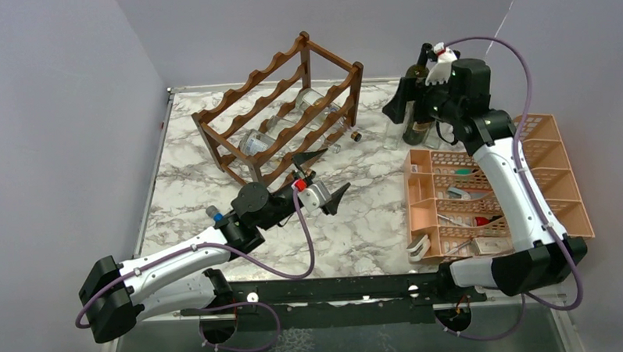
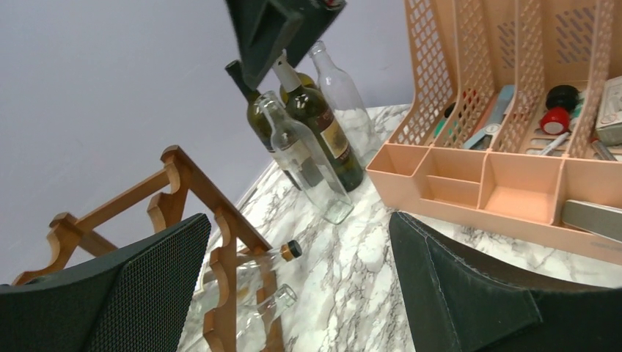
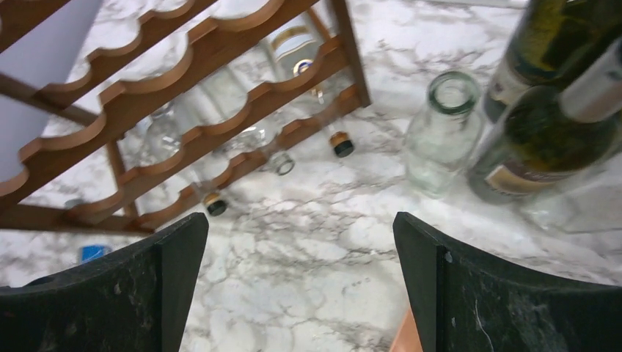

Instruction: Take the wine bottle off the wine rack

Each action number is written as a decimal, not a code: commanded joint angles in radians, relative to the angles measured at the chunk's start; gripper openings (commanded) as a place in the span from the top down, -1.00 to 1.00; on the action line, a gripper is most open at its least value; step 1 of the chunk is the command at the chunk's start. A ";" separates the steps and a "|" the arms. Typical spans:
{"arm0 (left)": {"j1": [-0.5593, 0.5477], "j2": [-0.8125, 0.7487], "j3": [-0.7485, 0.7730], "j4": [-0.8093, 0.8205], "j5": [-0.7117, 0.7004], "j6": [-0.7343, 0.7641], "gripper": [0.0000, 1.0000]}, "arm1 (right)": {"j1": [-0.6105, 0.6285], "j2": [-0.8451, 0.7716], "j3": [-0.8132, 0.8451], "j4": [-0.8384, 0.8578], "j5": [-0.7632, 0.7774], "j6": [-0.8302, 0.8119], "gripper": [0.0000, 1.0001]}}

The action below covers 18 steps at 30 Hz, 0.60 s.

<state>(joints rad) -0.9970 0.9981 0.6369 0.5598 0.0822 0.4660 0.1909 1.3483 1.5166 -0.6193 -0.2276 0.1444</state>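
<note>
The dark brown wine rack (image 1: pixel 290 106) stands at the back of the marble table. Clear bottles lie in its lower tier, necks poking out the front; two have gold and black caps (image 2: pixel 291 251), one an open mouth (image 2: pixel 284 296). My left gripper (image 1: pixel 328 178) is open and empty, just in front of the rack's right end, with the rack post (image 2: pixel 220 235) by its left finger. My right gripper (image 1: pixel 403 102) is open and empty, above the standing bottles. The right wrist view shows the rack (image 3: pixel 183 110) and three bottle necks, two of them capped (image 3: pixel 341 144).
Three dark green bottles (image 1: pixel 420 117) and clear bottles (image 1: pixel 393 134) stand at the back right, also seen in the wrist views (image 2: pixel 315 125) (image 3: pixel 444 132). An orange tray organiser (image 1: pixel 496 185) with small tools sits at the right. Grey walls enclose the table.
</note>
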 commanded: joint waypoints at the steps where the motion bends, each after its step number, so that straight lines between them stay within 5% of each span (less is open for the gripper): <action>1: -0.003 -0.028 -0.014 0.040 -0.120 0.006 -0.97 | 0.027 -0.053 -0.107 0.104 -0.188 0.045 -0.99; 9: -0.002 -0.060 -0.040 0.088 -0.244 0.043 -0.97 | 0.195 -0.062 -0.305 0.198 -0.168 0.045 -0.99; 18: -0.002 -0.053 -0.046 0.111 -0.349 0.062 -0.97 | 0.377 0.147 -0.487 0.506 -0.205 0.146 -0.99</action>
<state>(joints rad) -0.9970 0.9539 0.6003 0.6281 -0.1936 0.5106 0.5129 1.4044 1.0740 -0.3080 -0.3744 0.2234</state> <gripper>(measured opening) 0.987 0.994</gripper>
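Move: The corked bottle low in the rack has its neck end some 22 cm to the right hand's left, 3 cm back and 24 cm below. Beside that neck, an open clear bottle's mouth lies about 15 cm left and 5 cm ahead of the hand. The standing clear bottle is 10 cm ahead and 5 cm right. From the left hand, the corked neck lies roughly 13 cm ahead, 7 cm left and 23 cm below. Towards the corked bottle's neck the empty right hand swings away from the standing bottles, sinking about 15 cm and going nearly as far left, with some 7 cm of drawing back; the descent steepens as it goes. It turns counter-clockwise and tips down, fingers wide open, touching nothing. The left hand, also open, shifts about 5 cm left and forward, turning some 15 degrees counter-clockwise. ##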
